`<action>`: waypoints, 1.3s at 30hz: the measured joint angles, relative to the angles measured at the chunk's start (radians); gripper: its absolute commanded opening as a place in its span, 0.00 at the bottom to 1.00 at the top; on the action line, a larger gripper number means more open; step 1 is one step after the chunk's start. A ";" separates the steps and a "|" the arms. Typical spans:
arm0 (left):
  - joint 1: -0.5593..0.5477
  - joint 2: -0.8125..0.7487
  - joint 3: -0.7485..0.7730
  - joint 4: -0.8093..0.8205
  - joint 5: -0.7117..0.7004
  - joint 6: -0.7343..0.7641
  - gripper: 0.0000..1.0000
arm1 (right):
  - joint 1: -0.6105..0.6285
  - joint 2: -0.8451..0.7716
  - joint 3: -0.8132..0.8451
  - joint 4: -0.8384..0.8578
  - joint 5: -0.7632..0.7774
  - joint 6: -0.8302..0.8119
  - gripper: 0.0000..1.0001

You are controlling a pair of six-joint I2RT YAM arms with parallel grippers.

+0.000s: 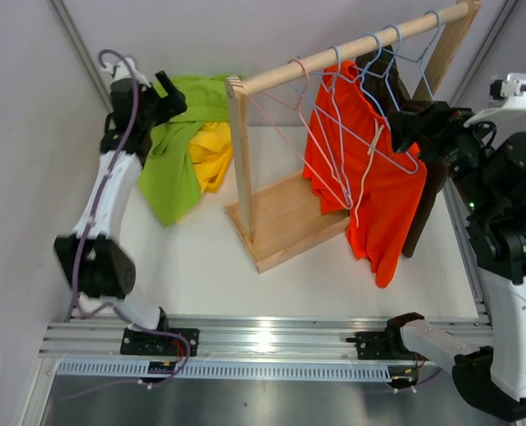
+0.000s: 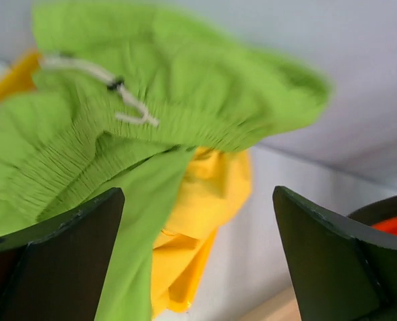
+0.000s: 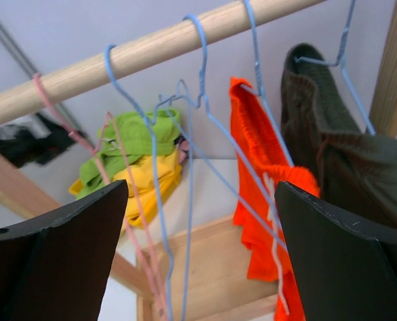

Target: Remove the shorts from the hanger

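Orange shorts (image 1: 369, 186) hang on a blue wire hanger (image 1: 396, 151) on the wooden rack's rod (image 1: 351, 49). Dark olive shorts (image 1: 425, 191) hang just right of them. Lime green shorts (image 1: 176, 151) and yellow shorts (image 1: 211, 153) lie heaped on the table at the back left. The pink patterned pair is not clearly in view. My left gripper (image 1: 174, 99) is open and empty above the green shorts (image 2: 151, 73) and yellow shorts (image 2: 198, 214). My right gripper (image 1: 397, 129) is open and empty, close beside the orange shorts (image 3: 258, 147) and olive shorts (image 3: 345, 160).
Empty pink (image 1: 285, 133) and blue (image 3: 154, 167) wire hangers hang on the rod (image 3: 151, 50). The rack's wooden base (image 1: 285, 222) and upright post (image 1: 240, 160) stand mid-table. Grey walls close in on the left and back. A metal rail (image 1: 263, 337) runs along the near edge.
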 measured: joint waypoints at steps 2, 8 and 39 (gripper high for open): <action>-0.009 -0.160 -0.071 0.014 -0.003 0.013 0.99 | -0.001 0.042 0.028 0.011 0.029 -0.018 0.97; -0.083 -0.641 -0.406 0.120 0.003 0.044 0.99 | -0.020 0.211 0.106 0.026 0.087 -0.068 0.94; -0.142 -1.050 -0.883 -0.053 0.055 0.105 0.99 | -0.104 0.467 0.137 0.126 0.101 -0.061 0.71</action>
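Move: The red shorts' blue hanger has its neck about 19 cm ahead of the right hand, 2 cm to its right and 6 cm lower; the red shorts' middle is 14 cm ahead, in line sideways, some 26 cm down. An empty blue hanger is 18 cm ahead and 4 cm left of that hand, the dark shorts 23 cm ahead, 9 cm right. From the left hand, the red shorts lie roughly 15 cm back and 48 cm right, about level. Towards the red shorts' hanger the right hand reaches forward some 18 cm, sinking about 7 cm and turning a little clockwise, until the hanger's wire shows between its fingers, which begin to close; a grip can't be seen. The empty left hand leaves the green shorts, arcing up and back about 25 cm, then sinks to near its old height, fingers still wide open. ##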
